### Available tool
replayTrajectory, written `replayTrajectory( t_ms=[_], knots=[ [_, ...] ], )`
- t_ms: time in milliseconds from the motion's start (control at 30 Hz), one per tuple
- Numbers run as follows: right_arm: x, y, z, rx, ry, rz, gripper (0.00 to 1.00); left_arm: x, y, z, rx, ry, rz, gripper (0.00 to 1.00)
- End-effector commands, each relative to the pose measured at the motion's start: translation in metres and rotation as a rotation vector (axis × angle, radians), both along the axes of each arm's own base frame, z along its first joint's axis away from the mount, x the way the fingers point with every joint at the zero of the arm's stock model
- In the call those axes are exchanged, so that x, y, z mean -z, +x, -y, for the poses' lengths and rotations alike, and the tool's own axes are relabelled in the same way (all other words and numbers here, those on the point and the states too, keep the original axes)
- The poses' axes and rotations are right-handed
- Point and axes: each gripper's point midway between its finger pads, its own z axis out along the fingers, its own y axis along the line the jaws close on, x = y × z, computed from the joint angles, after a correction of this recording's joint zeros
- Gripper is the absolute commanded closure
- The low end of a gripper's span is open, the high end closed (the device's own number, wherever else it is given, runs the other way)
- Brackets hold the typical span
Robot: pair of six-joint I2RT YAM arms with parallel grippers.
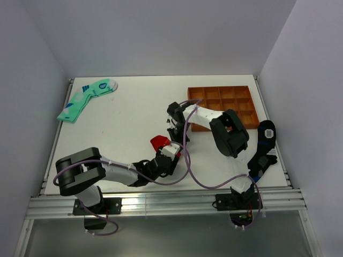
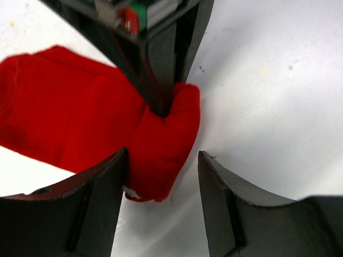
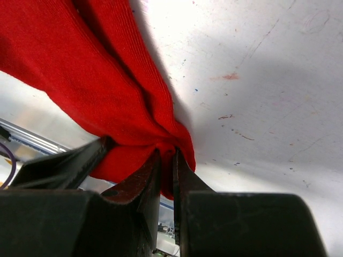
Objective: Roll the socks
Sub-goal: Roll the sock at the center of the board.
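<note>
The red socks (image 1: 158,142) lie bunched on the white table just ahead of the arms, filling the left of the left wrist view (image 2: 64,118) and the upper left of the right wrist view (image 3: 80,69). My right gripper (image 1: 173,136) comes down from behind and is shut on a fold of the socks (image 3: 167,160); its dark fingers (image 2: 161,80) show pinching that fold. My left gripper (image 2: 162,160) is open, low over the table, with the socks' rolled end between its jaws and resting against the left finger (image 2: 102,193). The right finger (image 2: 230,203) stands apart from the fabric.
A brown compartment tray (image 1: 220,88) sits at the back right, just behind the right arm. A black patterned sock (image 1: 266,134) lies at the right edge. A mint-green sock (image 1: 86,100) lies at the back left corner. Walls close in on three sides.
</note>
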Motion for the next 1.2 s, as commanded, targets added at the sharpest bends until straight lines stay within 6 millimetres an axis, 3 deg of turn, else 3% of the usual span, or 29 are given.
replayTrajectory(
  t_ms=[0, 300, 433, 600, 733, 767, 833, 1000, 1167],
  knots=[
    [0.012, 0.002, 0.005, -0.019, -0.025, -0.004, 1.0, 0.0, -0.001, 0.005, -0.002, -0.07, -0.015, 0.4],
    [0.016, 0.0, 0.005, -0.009, -0.009, -0.013, 1.0, 0.007, -0.001, 0.005, -0.002, -0.071, -0.026, 0.44],
    [0.014, -0.001, 0.001, -0.001, 0.02, -0.015, 1.0, 0.011, -0.001, 0.005, 0.003, -0.063, -0.03, 0.62],
    [0.014, -0.001, -0.001, 0.008, 0.044, -0.012, 1.0, 0.013, -0.001, 0.004, 0.001, -0.06, -0.036, 0.74],
    [0.013, -0.001, -0.001, 0.022, 0.059, -0.007, 1.0, 0.016, -0.004, 0.005, 0.014, -0.068, -0.061, 0.96],
    [0.013, 0.0, -0.003, 0.026, 0.07, 0.0, 1.0, 0.017, -0.003, 0.003, 0.018, -0.073, -0.073, 0.97],
    [0.011, 0.003, -0.004, 0.042, 0.085, 0.022, 0.95, 0.019, -0.005, 0.005, 0.038, -0.094, -0.106, 0.99],
    [0.006, 0.009, -0.004, 0.083, 0.128, 0.066, 0.71, 0.024, 0.001, 0.0, 0.041, -0.142, -0.2, 1.0],
    [-0.009, 0.025, -0.01, 0.14, 0.217, 0.134, 0.63, 0.036, 0.004, -0.006, 0.035, -0.141, -0.303, 1.0]
  ],
)
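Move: The red sock's rolled end lies between the hands, about 1 cm ahead, 1 cm right and 1 cm below the left hand, whose open fingers straddle its near part. The right fingers still grip its far part, its middle some 2 cm back and 1 cm left of that hand. The flat stretch of sock lies about 6 cm ahead and 5 cm left of the left hand; the wooden tray is roughly 21 cm ahead and 20 cm right of it. Left hand sinks 1 cm, pinches the roll's near part, then eases forward 1.5 cm as right fingers open. ##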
